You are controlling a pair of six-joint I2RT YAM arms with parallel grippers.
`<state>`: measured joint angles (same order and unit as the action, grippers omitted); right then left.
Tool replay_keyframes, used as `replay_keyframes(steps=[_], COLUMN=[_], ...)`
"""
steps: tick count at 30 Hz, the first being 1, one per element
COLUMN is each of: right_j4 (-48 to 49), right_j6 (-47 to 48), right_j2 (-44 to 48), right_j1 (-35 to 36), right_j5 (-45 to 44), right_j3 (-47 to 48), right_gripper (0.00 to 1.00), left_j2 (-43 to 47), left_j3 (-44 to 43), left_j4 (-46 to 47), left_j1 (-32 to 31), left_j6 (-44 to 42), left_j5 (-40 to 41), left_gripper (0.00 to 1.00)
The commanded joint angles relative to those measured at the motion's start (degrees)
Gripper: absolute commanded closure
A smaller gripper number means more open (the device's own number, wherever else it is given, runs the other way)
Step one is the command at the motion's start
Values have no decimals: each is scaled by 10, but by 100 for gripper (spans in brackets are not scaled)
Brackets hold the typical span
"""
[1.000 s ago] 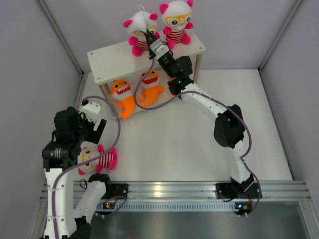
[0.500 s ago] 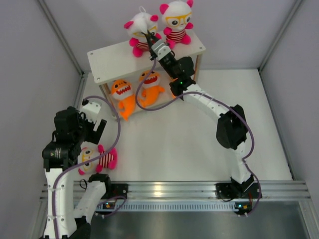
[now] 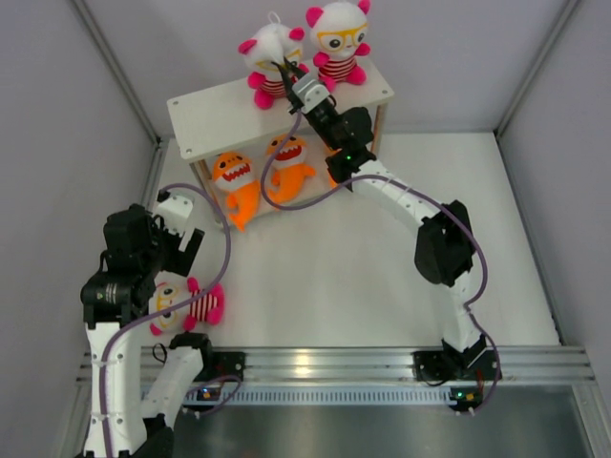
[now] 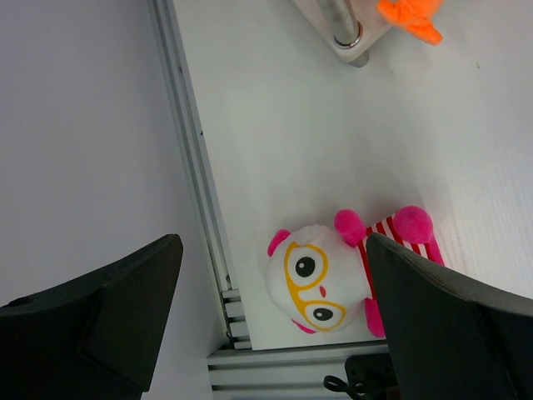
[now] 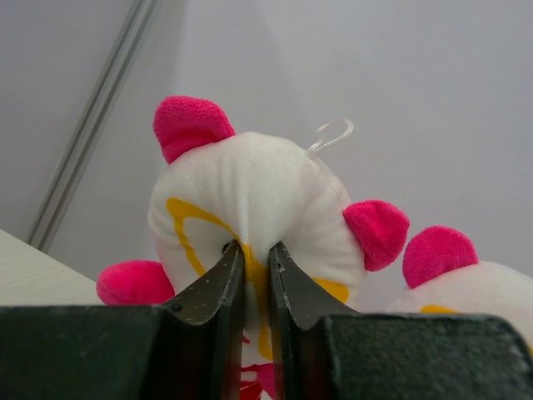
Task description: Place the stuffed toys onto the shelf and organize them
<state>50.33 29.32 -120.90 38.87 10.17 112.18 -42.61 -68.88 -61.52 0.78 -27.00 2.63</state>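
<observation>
The shelf [image 3: 220, 110] stands at the back. On its top board sit two white-headed stuffed toys, the left one [image 3: 265, 52] and the right one [image 3: 339, 43]. My right gripper [image 3: 286, 69] pinches the left doll's face [image 5: 250, 192] between nearly closed jaws [image 5: 256, 250]; the other doll [image 5: 466, 283] is beside it. Three orange sharks [image 3: 234, 181] [image 3: 291, 167] lie on the lower board. A third doll [image 3: 186, 305] lies on its back on the table at the near left. My left gripper [image 3: 177, 250] hovers open above it, with the doll [image 4: 325, 279] showing between the wide fingers [image 4: 271, 250].
Grey walls close in the white table on the left, back and right. A metal rail [image 3: 334, 363] runs along the near edge, right by the lying doll. A shelf post [image 4: 341, 25] and an orange shark fin [image 4: 408, 12] show at the top of the left wrist view.
The right arm's elbow has shifted slightly to the right while its jaws stay on the doll's face. The left arm and the lying doll have not moved.
</observation>
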Motion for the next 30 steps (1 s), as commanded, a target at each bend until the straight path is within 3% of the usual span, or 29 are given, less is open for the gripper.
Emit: replay_keyframes(steps=[1, 17, 20, 26, 30], right_j4=[-11, -8, -8, -8, -6], right_j6=[-5, -14, -13, -11, -10], right_j2=[8, 1, 1, 1, 3], right_j1=[-8, -12, -12, -13, -12], right_j5=[-1, -2, -1, -2, -1], right_j3=[27, 45, 46, 48, 46], right_gripper=[86, 70, 60, 60, 53], left_j2=[5, 6, 7, 9, 9], left_j3=[4, 6, 7, 9, 11], left_j4=[13, 13, 13, 13, 13], left_j1=[3, 3, 3, 2, 3], left_j6=[-4, -6, -5, -7, -7], left_j5=[-1, 1, 1, -2, -3], left_gripper=[2, 2, 1, 2, 1])
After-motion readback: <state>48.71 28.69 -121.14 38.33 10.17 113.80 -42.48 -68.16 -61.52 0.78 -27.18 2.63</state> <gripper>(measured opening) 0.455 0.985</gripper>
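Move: The shelf-top panda still pinched at the face by the right hand has its middle some 3 cm ahead, 2 cm left and 3 cm below that hand. The second panda sits on the board roughly 11 cm to the hand's right and 7 cm ahead; the middle of the shelf's top board is about 12 cm below and 2 cm ahead. From the idle left hand the pinched panda lies some 30 cm ahead, 22 cm right and 19 cm higher. Opening steadily while staying nearly in place, the right gripper widens from almost shut to a little under half open, releasing its pinch on the panda's face. The hand eases only about half a centimetre forward, right and up, keeps its forward-left, upward-pointing attitude, and ends with a finger at either side of the face, not yet backed away. ##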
